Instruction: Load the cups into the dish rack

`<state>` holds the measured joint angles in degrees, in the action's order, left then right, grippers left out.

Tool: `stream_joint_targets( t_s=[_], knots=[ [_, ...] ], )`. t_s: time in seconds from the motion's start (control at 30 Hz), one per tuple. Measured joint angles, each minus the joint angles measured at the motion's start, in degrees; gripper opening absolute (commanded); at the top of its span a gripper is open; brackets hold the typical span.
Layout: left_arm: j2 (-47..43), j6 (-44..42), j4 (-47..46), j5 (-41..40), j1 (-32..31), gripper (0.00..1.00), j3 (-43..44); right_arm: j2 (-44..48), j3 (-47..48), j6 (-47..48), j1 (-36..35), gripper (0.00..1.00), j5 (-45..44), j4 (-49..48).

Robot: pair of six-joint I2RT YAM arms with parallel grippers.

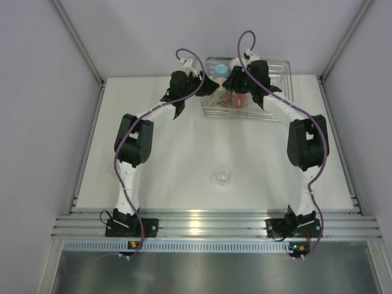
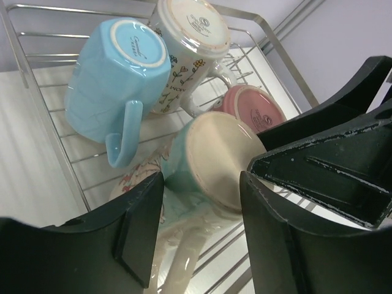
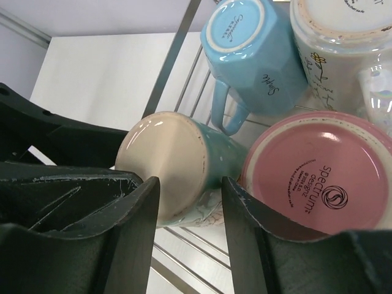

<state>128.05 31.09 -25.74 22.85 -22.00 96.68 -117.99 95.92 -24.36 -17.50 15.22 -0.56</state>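
The dish rack [image 1: 280, 92] stands at the back of the table, and both arms reach into it. Upside down in it are a light blue cup [image 2: 116, 73], a cream floral mug [image 2: 191, 43] and a pink cup [image 3: 318, 177]. A teal cup with a cream base [image 3: 174, 165] lies tilted beside the pink one. My left gripper [image 2: 199, 236] is open, its fingers on either side of the teal cup's lower part with gaps showing. My right gripper [image 3: 191, 233] is open just short of the same cup's base. A small clear glass [image 1: 222, 176] stands alone on the table.
The rack's wire rim [image 3: 177, 55] runs close by the left of the teal cup. The other arm's black gripper fills the right of the left wrist view. White walls close in the table on three sides.
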Motion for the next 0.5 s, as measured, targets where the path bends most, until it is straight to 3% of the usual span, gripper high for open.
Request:
stream_joint_targets(
  t_s=[0.23, 0.27, 0.3, 0.33, 0.37, 0.47, 0.5],
  knots=[
    [-3.45, -1.46, 2.78, -0.61, -0.15, 0.79, -1.55, 3.85, -0.04, 1.09, -0.07, 0.55, -0.39, 2.36],
    [-4.13, -1.66, 3.56, -0.85, -0.07, 0.80, -1.55, 4.74, -0.04, 1.25, -0.07, 0.60, -0.48, 2.82],
    [-4.94, -1.99, 4.31, -1.18, 0.09, 0.94, -1.55, 5.77, -0.04, 1.33, -0.07, 0.63, -0.59, 3.45],
    [-5.90, -2.75, 5.14, -1.49, 0.22, 0.98, -1.57, 6.93, -0.04, 1.40, -0.07, 0.66, -0.63, 4.04],
    [-7.04, -3.08, 6.47, -1.79, 0.37, 0.98, -1.57, 7.87, -0.02, 1.62, -0.07, 0.70, -0.68, 4.46],
    [-11.21, -4.72, 11.32, -3.48, 0.76, 0.98, -1.57, 11.39, -0.09, 1.66, -0.04, 0.99, -0.81, 6.95],
    [-12.46, -5.27, 13.16, -4.11, 0.85, 0.98, -1.57, 12.96, -0.48, 1.66, -0.04, 0.99, -0.79, 7.89]
  ],
)
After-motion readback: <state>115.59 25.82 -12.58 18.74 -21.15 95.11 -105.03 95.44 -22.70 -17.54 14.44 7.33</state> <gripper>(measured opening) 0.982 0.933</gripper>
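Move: The green cup, leaning bottom-up in the dish rack, has its middle about 2 cm right of the left hand and 5 cm below it. From the right hand it lies some 3 cm left and 5 cm down. Counted from the right hand and at about that same depth, the blue cup is roughly 7 cm ahead and 3 cm left, the flowered cup 7 cm ahead and 4 cm right, the pink cup 1 cm back and 5 cm right. Both hands come free of the green cup's upturned bottom and open from about half to nearly full width, slowly at first and then faster, the right hand climbing some 9 cm while drawing back about 4 cm. The left hand eases back slightly, then rises about 6.5 cm and swings away to the left over the rack's left edge, and neither wrist turns more than a few degrees. ##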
